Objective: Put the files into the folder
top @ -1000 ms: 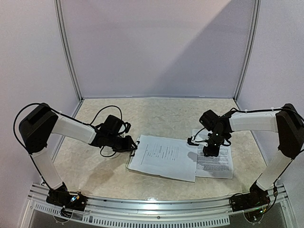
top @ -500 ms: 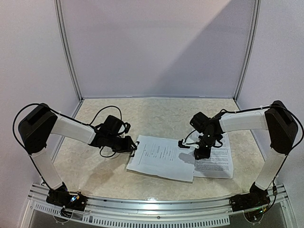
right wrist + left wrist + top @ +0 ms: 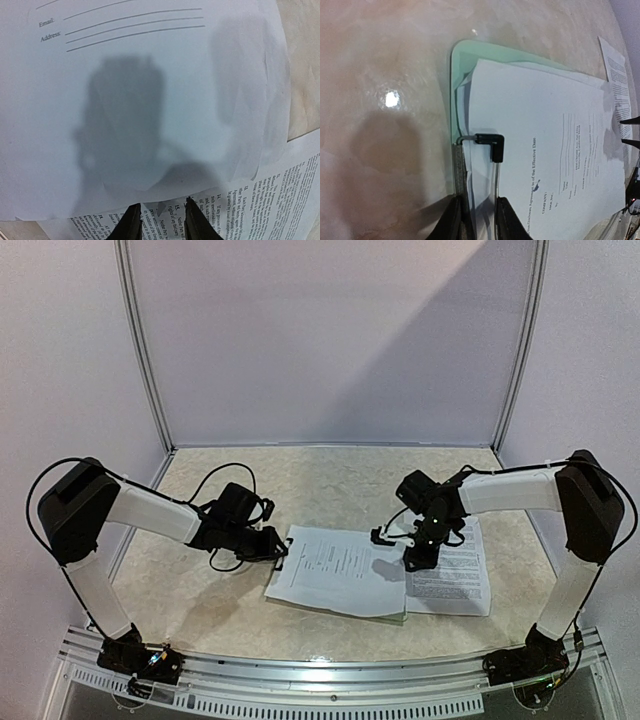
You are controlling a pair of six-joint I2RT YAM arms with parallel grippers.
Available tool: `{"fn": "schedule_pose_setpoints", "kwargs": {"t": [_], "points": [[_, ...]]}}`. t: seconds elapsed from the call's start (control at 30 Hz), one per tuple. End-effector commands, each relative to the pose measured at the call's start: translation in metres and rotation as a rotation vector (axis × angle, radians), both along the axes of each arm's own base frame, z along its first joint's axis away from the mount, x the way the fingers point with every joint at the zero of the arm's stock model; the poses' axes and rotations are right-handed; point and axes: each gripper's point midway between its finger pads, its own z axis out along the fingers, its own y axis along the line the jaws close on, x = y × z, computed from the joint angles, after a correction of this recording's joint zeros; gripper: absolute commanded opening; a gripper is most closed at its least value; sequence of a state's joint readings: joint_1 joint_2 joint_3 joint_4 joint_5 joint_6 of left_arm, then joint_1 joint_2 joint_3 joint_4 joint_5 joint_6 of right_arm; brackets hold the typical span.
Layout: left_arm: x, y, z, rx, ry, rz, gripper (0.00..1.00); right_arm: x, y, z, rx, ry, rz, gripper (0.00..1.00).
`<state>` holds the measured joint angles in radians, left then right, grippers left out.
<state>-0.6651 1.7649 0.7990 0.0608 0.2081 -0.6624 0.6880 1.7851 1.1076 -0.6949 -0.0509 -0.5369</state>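
Observation:
The mint-green folder (image 3: pixel 462 60) lies flat at mid-table, a thin strip of it (image 3: pixel 398 617) showing under the stack. My left gripper (image 3: pixel 477 212) is shut on its black wire clip (image 3: pixel 490 142), holding the clip up at the folder's left short edge (image 3: pixel 280 548). White files (image 3: pixel 335 568) lie on the folder, their ends under the raised clip (image 3: pixel 545 150). My right gripper (image 3: pixel 418 562) hovers open over the stack's right edge (image 3: pixel 161 210), with nothing between its fingers. Another printed file (image 3: pixel 455 575) lies to the right, partly under the stack (image 3: pixel 280 190).
A beige marbled tabletop (image 3: pixel 330 480) is walled by white panels at the back and both sides. A metal rail (image 3: pixel 330 670) runs along the near edge. Black cables (image 3: pixel 230 480) loop beside the left wrist.
My right arm has moved left over the stack's right edge, and its jaws have widened. The top sheets have slid slightly left on the folder. The left arm has stayed put.

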Motion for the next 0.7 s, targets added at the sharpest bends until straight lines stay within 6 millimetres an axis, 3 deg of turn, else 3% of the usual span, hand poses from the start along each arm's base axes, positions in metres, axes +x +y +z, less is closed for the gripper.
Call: {"fn": "schedule_pose_setpoints", "kwargs": {"t": [0.0,0.13,0.23,0.43,0.57,0.67], "points": [[-0.042,0.024,-0.035,0.121,0.16,-0.01,0.0,-0.007,-0.011,0.009,-0.033,-0.013,0.003,0.35],[-0.041,0.026,-0.036,0.127,0.159,-0.006,0.0,-0.005,-0.027,0.018,-0.033,-0.012,-0.055,0.45],[-0.041,0.026,-0.036,0.128,0.158,-0.005,0.0,0.011,-0.045,0.029,0.025,-0.015,-0.196,0.54],[-0.04,0.024,-0.036,0.122,0.156,-0.01,0.0,0.058,-0.124,0.042,0.205,-0.022,-0.648,0.64],[-0.039,0.023,-0.036,0.121,0.155,-0.013,0.0,0.054,-0.161,0.032,0.301,0.108,-0.881,0.67],[-0.039,0.023,-0.036,0.121,0.153,-0.012,0.0,0.042,-0.172,0.019,0.312,0.177,-0.956,0.67]]}}
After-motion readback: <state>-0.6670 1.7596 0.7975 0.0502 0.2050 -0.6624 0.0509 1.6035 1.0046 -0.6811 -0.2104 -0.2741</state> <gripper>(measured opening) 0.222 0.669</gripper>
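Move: The remaining file lies under and to the right of the right gripper, its middle about 9 cm to the right, level fore-and-aft and roughly 2 cm below. The top page of the pile on the folder has its middle some 17 cm to the gripper's left and 2 cm nearer. The left gripper is already at the folder's clip. From the left gripper, the remaining file is about 39 cm to the right and 2 cm nearer. Leave the top page's outer edge: ease the right gripper up about 3 cm while its fingers open from a quarter to two-thirds. Swing it quickly some 18 cm right and 6 cm forward, over the remaining file to its right edge near the far corner, turning the wrist about 50 degrees clockwise. Keep the left gripper still on the clip. ##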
